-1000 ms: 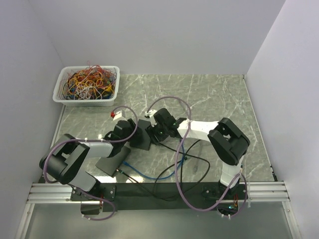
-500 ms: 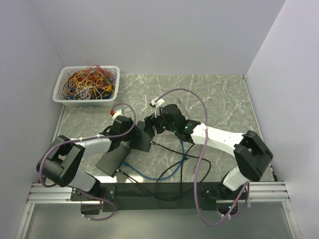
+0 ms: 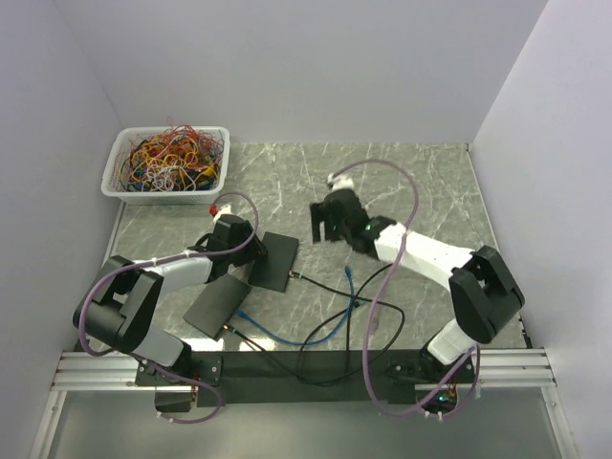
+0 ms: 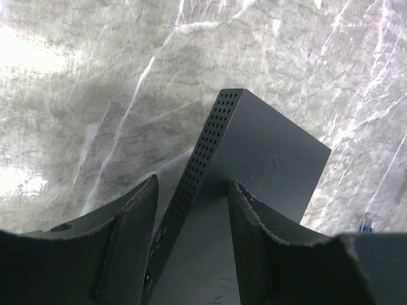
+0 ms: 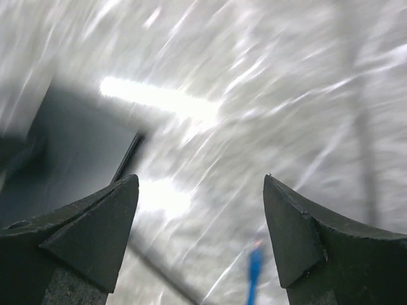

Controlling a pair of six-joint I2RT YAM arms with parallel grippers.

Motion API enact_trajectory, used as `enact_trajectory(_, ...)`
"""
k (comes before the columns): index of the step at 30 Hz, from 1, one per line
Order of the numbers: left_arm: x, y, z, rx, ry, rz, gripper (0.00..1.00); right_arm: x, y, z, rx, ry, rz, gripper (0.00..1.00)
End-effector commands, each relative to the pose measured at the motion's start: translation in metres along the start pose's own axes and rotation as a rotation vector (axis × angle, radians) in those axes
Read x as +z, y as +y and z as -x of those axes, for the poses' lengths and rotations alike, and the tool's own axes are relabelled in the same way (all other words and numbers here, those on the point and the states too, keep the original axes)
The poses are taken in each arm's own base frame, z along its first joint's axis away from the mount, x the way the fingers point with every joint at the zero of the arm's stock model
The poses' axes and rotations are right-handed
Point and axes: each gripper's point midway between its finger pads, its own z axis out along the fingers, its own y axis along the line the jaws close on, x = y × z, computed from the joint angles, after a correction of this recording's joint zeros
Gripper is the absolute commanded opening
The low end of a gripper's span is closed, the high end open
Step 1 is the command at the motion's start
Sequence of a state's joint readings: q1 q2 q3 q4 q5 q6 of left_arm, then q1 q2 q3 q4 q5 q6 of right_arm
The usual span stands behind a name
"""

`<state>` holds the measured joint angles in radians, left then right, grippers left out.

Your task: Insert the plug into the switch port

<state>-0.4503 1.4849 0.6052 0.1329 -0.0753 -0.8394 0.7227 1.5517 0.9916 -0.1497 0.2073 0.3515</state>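
Note:
The switch, a flat black box with a perforated side, lies left of the table's middle. My left gripper rests part open over its near-left edge; in the left wrist view the left gripper straddles that edge with both fingers. The blue cable's plug lies loose on the marble to the right of the switch, and shows blurred low in the right wrist view. My right gripper hovers open and empty beyond the plug, apart from the switch; its jaws stand wide.
A white basket full of tangled wires stands at the back left. A flat black panel lies near the left arm. Blue and black cables loop across the near middle. Walls close in on three sides.
My right gripper has opened wider and drawn back from the switch toward the right and far side. The left gripper stays part open over the switch, which now lies flatter.

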Motion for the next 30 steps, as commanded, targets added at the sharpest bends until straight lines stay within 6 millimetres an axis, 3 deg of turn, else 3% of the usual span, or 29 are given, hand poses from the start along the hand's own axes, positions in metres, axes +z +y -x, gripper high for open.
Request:
enact_trajectory(1, -0.007, -0.009, 0.009, 0.028, -0.007, -0.025, 0.54, 0.011, -0.040, 0.054, 0.102, -0.066, -0.147, 0.86)
enact_trajectory(3, -0.009, -0.008, 0.006, 0.028, 0.000, -0.031, 0.53, 0.033, -0.056, 0.046, 0.107, 0.015, -0.197, 0.86)
enact_trajectory(4, -0.011, -0.010, 0.006, 0.028, -0.004, -0.044, 0.53, 0.038, -0.056, 0.065, 0.124, -0.003, -0.195, 0.86)
enact_trajectory(6, -0.014, -0.006, 0.001, 0.028, 0.007, -0.044, 0.53, 0.061, -0.077, 0.055, 0.145, 0.073, -0.242, 0.86)
enact_trajectory(7, -0.017, -0.007, 0.001, 0.026, 0.004, -0.054, 0.53, 0.065, -0.077, 0.073, 0.160, 0.054, -0.233, 0.86)
enact_trajectory(9, -0.020, -0.003, -0.005, 0.025, 0.013, -0.059, 0.52, 0.086, -0.090, 0.064, 0.167, 0.112, -0.263, 0.86)
enact_trajectory(10, -0.023, -0.005, -0.005, 0.020, 0.011, -0.075, 0.52, 0.090, -0.093, 0.081, 0.171, 0.090, -0.269, 0.86)
enact_trajectory(11, -0.024, -0.002, -0.009, 0.019, 0.014, -0.077, 0.52, 0.096, -0.096, 0.082, 0.174, 0.098, -0.283, 0.85)
enact_trajectory(12, -0.025, 0.000, -0.010, 0.016, 0.013, -0.078, 0.52, 0.106, -0.106, 0.069, 0.169, 0.149, -0.315, 0.84)
enact_trajectory(13, -0.027, -0.002, -0.010, 0.012, 0.009, -0.089, 0.52, 0.111, -0.107, 0.082, 0.178, 0.133, -0.313, 0.84)
enact_trajectory(15, -0.028, 0.000, -0.015, 0.013, 0.019, -0.096, 0.52, 0.124, -0.113, 0.072, 0.174, 0.177, -0.331, 0.82)
enact_trajectory(16, -0.028, 0.000, -0.014, 0.013, 0.017, -0.098, 0.52, 0.127, -0.117, 0.081, 0.181, 0.164, -0.338, 0.82)
enact_trajectory(21, -0.026, -0.004, -0.012, 0.026, 0.018, -0.105, 0.51, 0.147, -0.128, 0.070, 0.191, 0.216, -0.336, 0.76)
enact_trajectory(22, -0.024, -0.004, -0.013, 0.031, 0.024, -0.101, 0.51, 0.149, -0.131, 0.071, 0.198, 0.217, -0.337, 0.73)
enact_trajectory(26, -0.021, -0.009, -0.010, 0.038, 0.026, -0.111, 0.51, 0.156, -0.133, 0.061, 0.214, 0.249, -0.320, 0.43)
enact_trajectory(30, -0.019, -0.012, -0.011, 0.037, 0.041, -0.119, 0.51, 0.158, -0.134, 0.055, 0.218, 0.247, -0.316, 0.32)
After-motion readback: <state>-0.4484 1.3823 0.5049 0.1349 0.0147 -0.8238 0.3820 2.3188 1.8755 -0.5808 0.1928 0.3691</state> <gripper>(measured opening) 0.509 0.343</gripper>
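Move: The grey cable's plug lies about 20 cm ahead of the open right hand, some 6 cm to its right and 9 cm lower. The blue plug is about 5 cm back and 7 cm right of that hand. The switch's middle is 3 cm back and 8 cm left of it, both also near 9 cm down. From the left hand, the switch's middle is about 2 cm back and 3 cm right, 1 cm lower, and the grey plug 21 cm ahead, 18 cm right, 2 cm lower. The right hand leaves the switch behind and swings quickly out over the bare table, some 18 cm forward and 7 cm to the right, level at first and then down about 8 cm, turning some 20 degrees clockwise with the fingers tipping steeper, and at the bottom the wide-open fingers close around the grey cable just behind its clear plug. Meanwhile the left hand, fingers still astride the switch's edge at about the same opening, draws back along the switch by about 3 cm. ##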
